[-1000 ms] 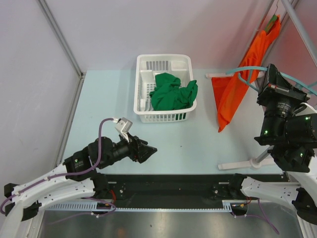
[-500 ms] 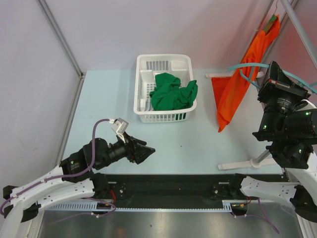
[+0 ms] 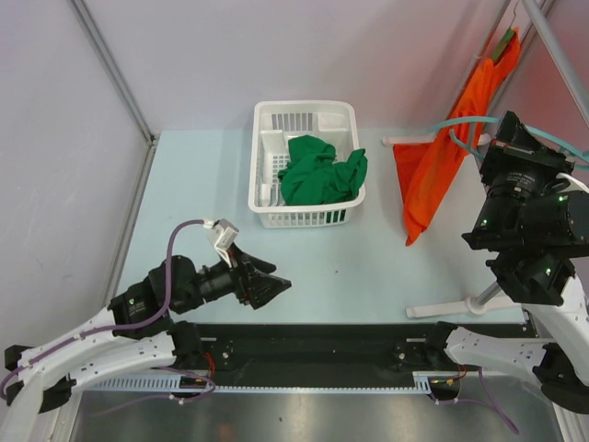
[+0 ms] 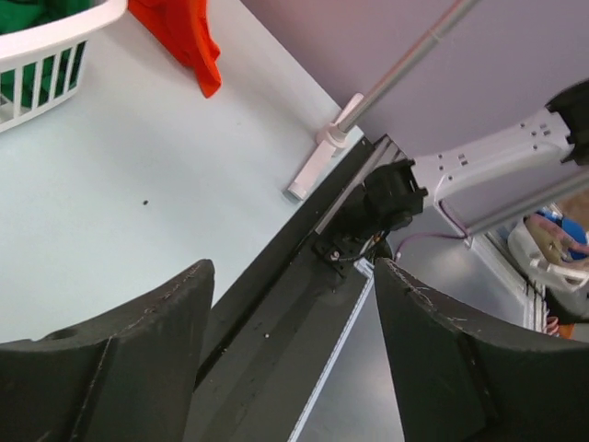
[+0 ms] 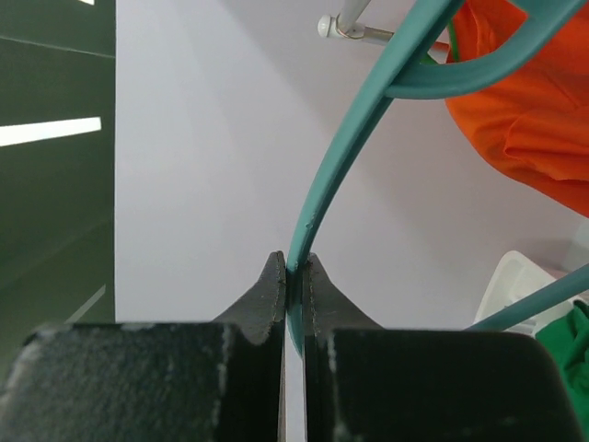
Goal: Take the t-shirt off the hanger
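An orange t-shirt [image 3: 440,161] hangs from a green hanger [image 3: 460,123] at the right, its lower edge on the table. My right gripper [image 3: 490,140] is shut on another hanger's thin teal bar; in the right wrist view the bar [image 5: 342,152] runs up from between the closed fingertips of that gripper [image 5: 294,274], with the shirt [image 5: 525,120] at the upper right. My left gripper [image 3: 282,281] is open and empty, well above the table's front part. In the left wrist view, that gripper [image 4: 293,269] faces the black rail, and the shirt's tip [image 4: 179,32] shows far off.
A white basket [image 3: 304,219] holding a green garment [image 3: 322,170] stands at the table's back middle. A white rack foot [image 3: 442,307] lies on the table at front right, and its metal pole [image 3: 552,37] rises at the far right.
My right gripper has shifted slightly right with the teal hanger. My left arm has risen a little; its gripper stays open.
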Available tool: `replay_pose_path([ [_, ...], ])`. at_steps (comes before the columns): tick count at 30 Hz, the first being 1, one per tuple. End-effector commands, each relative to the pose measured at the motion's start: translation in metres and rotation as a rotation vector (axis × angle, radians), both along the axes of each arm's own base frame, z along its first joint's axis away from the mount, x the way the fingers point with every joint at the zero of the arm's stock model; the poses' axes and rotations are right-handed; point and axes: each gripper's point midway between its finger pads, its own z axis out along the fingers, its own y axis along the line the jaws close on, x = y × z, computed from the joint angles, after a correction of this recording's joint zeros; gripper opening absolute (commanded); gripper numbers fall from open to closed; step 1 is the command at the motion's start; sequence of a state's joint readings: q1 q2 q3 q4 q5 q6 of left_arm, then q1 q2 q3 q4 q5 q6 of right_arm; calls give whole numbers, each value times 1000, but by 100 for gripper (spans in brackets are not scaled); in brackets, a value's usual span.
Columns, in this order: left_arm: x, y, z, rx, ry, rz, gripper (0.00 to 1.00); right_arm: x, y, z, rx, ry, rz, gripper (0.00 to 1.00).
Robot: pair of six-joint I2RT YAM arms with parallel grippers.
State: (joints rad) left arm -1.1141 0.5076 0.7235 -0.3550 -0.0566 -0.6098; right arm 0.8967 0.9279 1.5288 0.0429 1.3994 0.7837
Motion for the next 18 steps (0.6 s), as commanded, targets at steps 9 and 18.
replay_pose_path([
  [9,22,-68,187,-51,-508,-151,86,-4,-10,-22,-17,38,-19,0],
  [18,65,-163,258,-38,-710,-459,96,-8,-1,-15,-33,19,87,0],
])
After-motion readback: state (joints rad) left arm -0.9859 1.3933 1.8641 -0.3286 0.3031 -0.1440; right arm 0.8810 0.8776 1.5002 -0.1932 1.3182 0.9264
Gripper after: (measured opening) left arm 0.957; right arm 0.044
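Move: The empty teal hanger is in my right hand. Its near end lies about 27 cm to the right of my left hand, 12 cm ahead and 25 cm above. From my right hand, the rail passes some 8 cm to the right and 12 cm higher, level with it. The orange t-shirt hangs about 14 cm ahead of my right hand, 2 cm left and 15 cm lower. I swing my open left hand steeply up some 25 cm and about 13 cm to the right, going a little forward late in the rise, towards the hanger's near end. Its fingers tip up about 30 degrees and spread wide, touching nothing yet. My right hand keeps its pinch on the hanger and sinks about 2 cm. ##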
